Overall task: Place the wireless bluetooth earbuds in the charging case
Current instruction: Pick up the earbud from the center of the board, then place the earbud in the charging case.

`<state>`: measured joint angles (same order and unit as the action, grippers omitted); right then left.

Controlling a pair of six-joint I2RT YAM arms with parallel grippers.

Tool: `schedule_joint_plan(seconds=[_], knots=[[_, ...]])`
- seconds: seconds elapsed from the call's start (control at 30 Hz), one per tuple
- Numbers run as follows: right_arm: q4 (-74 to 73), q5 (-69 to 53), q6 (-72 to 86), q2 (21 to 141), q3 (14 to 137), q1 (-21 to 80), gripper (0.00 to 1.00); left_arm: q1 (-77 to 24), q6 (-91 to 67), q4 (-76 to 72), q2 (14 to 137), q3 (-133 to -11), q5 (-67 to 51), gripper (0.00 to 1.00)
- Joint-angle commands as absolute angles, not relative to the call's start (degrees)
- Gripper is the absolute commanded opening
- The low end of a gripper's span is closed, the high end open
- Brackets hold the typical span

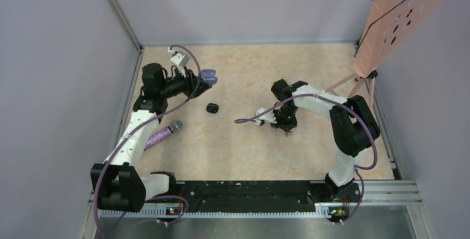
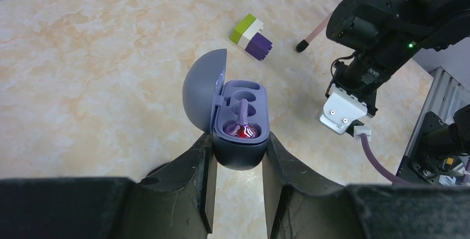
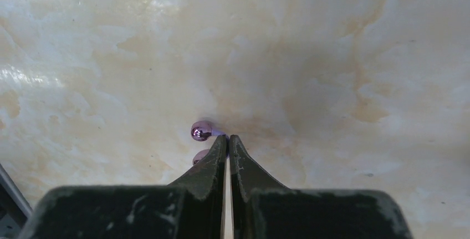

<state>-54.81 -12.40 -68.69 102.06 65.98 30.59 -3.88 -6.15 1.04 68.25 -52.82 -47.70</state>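
In the left wrist view my left gripper (image 2: 238, 150) is shut on the dark base of the purple charging case (image 2: 239, 158). Its lid (image 2: 202, 86) stands open to the left. One shiny purple earbud (image 2: 243, 131) sits in the near socket, and the far socket (image 2: 245, 90) is empty. In the top view that gripper (image 1: 206, 78) holds the case above the far left of the table. My right gripper (image 3: 228, 139) is down at the tabletop with its jaws shut. A second purple earbud (image 3: 200, 131) lies at its tips, its stem running in between them.
A green, white and purple block (image 2: 252, 36) lies beyond the case. A small black piece (image 1: 212, 108) rests mid-table. A purple microphone-like object (image 1: 163, 133) lies by the left arm. A pink perforated stand (image 1: 399, 17) rises at the far right. Grey walls enclose the table.
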Motion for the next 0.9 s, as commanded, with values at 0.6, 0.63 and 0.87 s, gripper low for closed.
schedule_joint_plan(seconds=[0.6,0.63,0.87], knots=[[-13.84,-18.15,-39.55,77.84,81.28,39.72,0.00,-10.56,-11.23,-10.86,73.41,-55.18,-64.26,0.00],[-11.34,-17.51,-39.21,77.34,80.67,40.70,0.00,-10.89,-11.47,-10.86,73.47,-55.52,-64.17,0.00],[-2.39,-16.02,-36.63,77.14,78.66,45.11,0.00,-11.66,-13.43,-11.89,72.73,-56.60,-65.06,0.00]])
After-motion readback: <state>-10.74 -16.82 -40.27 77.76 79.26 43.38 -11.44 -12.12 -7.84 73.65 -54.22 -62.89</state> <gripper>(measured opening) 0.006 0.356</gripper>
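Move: The open purple case, still held in my left fingers, lies from my right hand about 27 cm to the left, 9 cm ahead and 24 cm up. On the table, the black case is 27 cm left and 8 cm ahead of my right hand; the coloured block is 16 cm ahead and 2 cm left. From my left hand, the earbud already pinched in my right fingers is some 28 cm right, 9 cm back and 24 cm below. I sweep the pinched earbud up off the table towards the purple case, about 34 cm up and 18 cm left with some forward reach, while my right wrist swings the fingers from pointing down to pointing left and forward. My left hand keeps its grip on the case and brings it right and a little back to meet the earbud, turning some 20 degrees clockwise. ##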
